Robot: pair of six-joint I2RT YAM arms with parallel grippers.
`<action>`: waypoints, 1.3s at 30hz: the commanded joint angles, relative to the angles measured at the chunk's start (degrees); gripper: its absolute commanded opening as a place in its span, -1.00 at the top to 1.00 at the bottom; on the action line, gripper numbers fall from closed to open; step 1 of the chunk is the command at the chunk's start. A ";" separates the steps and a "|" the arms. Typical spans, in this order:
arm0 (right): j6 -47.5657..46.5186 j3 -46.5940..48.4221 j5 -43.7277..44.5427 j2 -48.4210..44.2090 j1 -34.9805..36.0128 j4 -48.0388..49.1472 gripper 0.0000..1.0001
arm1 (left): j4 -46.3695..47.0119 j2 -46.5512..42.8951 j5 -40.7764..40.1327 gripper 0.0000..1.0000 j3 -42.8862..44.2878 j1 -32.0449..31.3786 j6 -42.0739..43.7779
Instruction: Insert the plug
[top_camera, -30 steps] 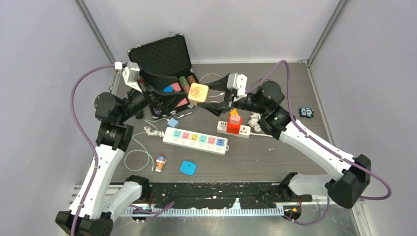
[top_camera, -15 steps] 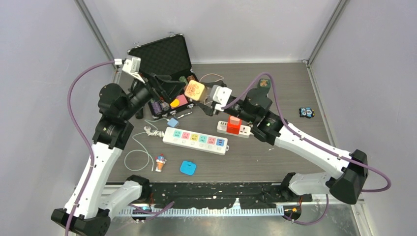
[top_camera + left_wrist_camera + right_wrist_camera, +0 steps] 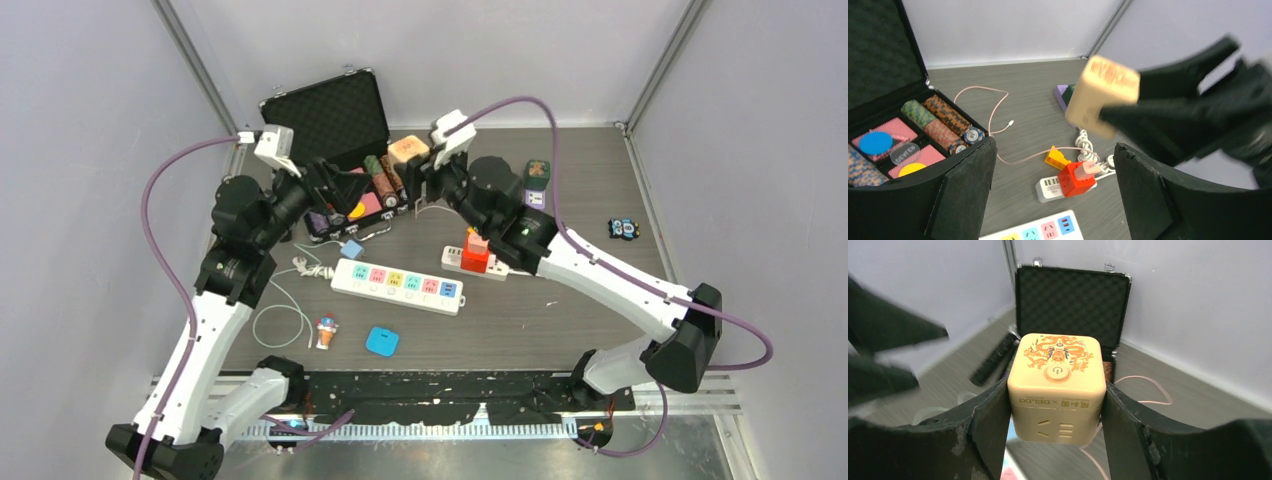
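Note:
My right gripper (image 3: 1055, 426) is shut on the plug, a beige cube (image 3: 1057, 385) with an orange dragon print and a round button on top. It hangs in the air at the back of the table (image 3: 407, 148), beside the open case. My left gripper (image 3: 345, 190) stands open and empty over the case's tray. In the left wrist view the cube (image 3: 1103, 95) floats blurred ahead of my left gripper (image 3: 1055, 195). A long white power strip (image 3: 398, 286) with coloured sockets lies at mid-table.
A black case (image 3: 330, 115) with poker chips stands open at the back left. A short white strip carries a red cube (image 3: 476, 258) with a pink charger plugged in. A blue plug (image 3: 351, 249), a blue square (image 3: 382, 341), a small figure (image 3: 326, 331) and cables lie around.
My right gripper has carried the beige cube back toward the case while its arm swung left. The left gripper shifted slightly right and stayed open.

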 commanded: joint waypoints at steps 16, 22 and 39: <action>59.92 17.14 -7.18 1.54 -9.64 -23.11 0.90 | 42.92 6.21 -4.85 -0.77 -10.78 -11.31 8.55; 64.37 17.25 -9.33 1.24 -10.21 -24.66 0.89 | 44.93 10.42 -9.42 -0.77 -9.80 -14.83 9.97; 66.84 16.71 -12.77 2.27 -10.96 -24.64 0.89 | 46.65 14.30 -7.39 -0.19 -9.86 -16.37 -1.26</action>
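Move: The tan plug is already held between the right hand's fingers, and the open left gripper waits about 9 cm to the left of that hand, some 3 cm nearer the base and level with it. Seen from the left hand, the plug is thus some 9 cm right and 3 cm ahead. The poker case lies about 17 cm ahead of the left hand, 3 cm left and 35 cm below; the long white strip is 2 cm back, 4 cm right and as far down. The tan plug is rolled roughly 65 degrees about the right hand's pointing axis, that hand's left side rising; the hand dips out forward, right and up by a few centimetres and comes most of the way back, keeping its grip. The left hand travels some 10 cm right and a little forward to the plug, fingertips tilting up, then closes partway to pinch its sides. ##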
